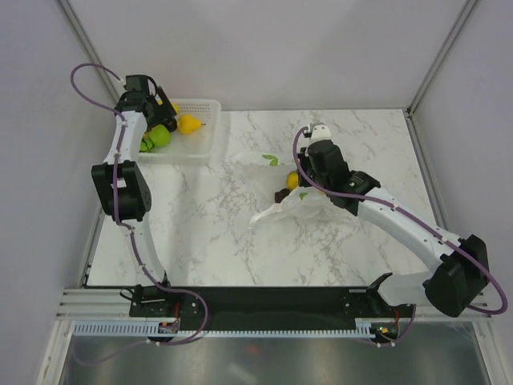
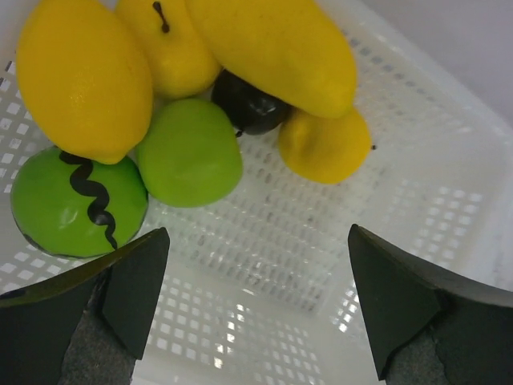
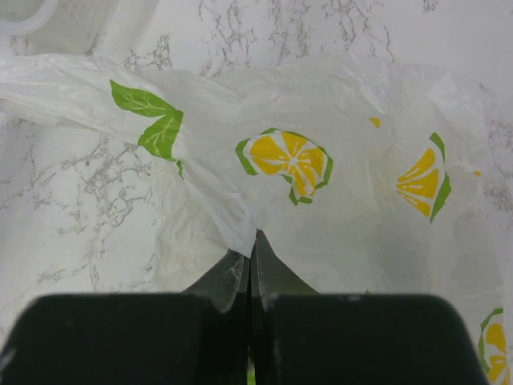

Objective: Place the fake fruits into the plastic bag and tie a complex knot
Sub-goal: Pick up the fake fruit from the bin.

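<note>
Several fake fruits lie in a white perforated basket (image 2: 417, 160): a yellow lemon (image 2: 84, 76), a yellow mango (image 2: 276, 48), two green ones (image 2: 188, 152), a black one (image 2: 248, 104). My left gripper (image 2: 256, 297) hovers open well above the basket floor, higher than the fruits, holding nothing. From above, this gripper (image 1: 157, 108) sits over the basket's left end. The plastic bag (image 3: 345, 120), white with lemon prints, lies crumpled at mid-table (image 1: 272, 212). A yellow fruit (image 1: 292, 180) and a dark one show in it. My right gripper (image 3: 255, 241) is shut on a fold of the bag's film.
The basket (image 1: 204, 148) stands at the table's back left, near the left wall. Marble tabletop stretches in front of the bag. The right arm reaches in from the near right corner.
</note>
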Available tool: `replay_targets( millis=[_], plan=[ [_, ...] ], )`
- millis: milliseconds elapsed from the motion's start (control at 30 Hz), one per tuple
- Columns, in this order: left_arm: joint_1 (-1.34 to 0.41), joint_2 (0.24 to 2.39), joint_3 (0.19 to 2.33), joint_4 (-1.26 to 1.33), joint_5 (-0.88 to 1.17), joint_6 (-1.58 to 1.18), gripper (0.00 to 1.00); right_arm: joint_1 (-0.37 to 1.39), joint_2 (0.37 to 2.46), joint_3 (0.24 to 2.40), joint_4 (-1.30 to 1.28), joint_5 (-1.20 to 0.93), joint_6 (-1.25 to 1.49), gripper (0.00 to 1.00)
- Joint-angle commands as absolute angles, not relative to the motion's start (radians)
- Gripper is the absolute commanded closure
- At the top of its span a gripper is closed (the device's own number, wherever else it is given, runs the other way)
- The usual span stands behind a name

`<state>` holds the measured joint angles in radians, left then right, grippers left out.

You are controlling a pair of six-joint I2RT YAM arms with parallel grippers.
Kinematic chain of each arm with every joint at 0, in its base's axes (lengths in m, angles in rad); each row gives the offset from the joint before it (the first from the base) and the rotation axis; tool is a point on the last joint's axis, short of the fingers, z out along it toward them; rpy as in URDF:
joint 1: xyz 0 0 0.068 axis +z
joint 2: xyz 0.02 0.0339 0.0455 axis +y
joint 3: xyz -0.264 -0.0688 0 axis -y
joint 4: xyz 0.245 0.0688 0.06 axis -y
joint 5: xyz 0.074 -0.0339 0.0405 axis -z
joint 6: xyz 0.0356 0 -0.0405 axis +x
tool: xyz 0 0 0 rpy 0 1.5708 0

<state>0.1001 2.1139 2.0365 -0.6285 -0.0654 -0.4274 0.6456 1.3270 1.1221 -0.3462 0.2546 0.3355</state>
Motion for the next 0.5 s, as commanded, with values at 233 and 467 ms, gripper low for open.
replay_targets(
  millis=[233,467],
  plan=[
    [0.104,2.37,2.207,-0.733,-0.242,-0.215,0.0,0.641,1.29,1.092,-0.285,0.23,0.322,1.0],
    [0.107,2.437,2.289,-0.733,-0.34,-0.193,0.0,0.641,1.296,1.088,-0.282,0.224,0.324,1.0]
  ],
)
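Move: The green apple lies in the bin about 14 cm below the open left gripper, some 6 cm to its left and perhaps 2 cm ahead. The striped green fruit is roughly 6 cm left of the apple and 4 cm nearer; the black fruit is about 3 cm right of it and 4 cm farther out, and the yellow fruit 10 cm right and 3 cm farther out. From the right gripper the apple is some 46 cm left and 16 cm ahead. Drop the left gripper quickly into the bin, about 12 cm down towards the green apple, drifting some 4 cm left on the way. Tip the fingers nearly 20 degrees further down, let the hand's left side rise about 10 degrees, and keep the fingers wide open, stopping with the tips close beside the apple, not yet closing. ##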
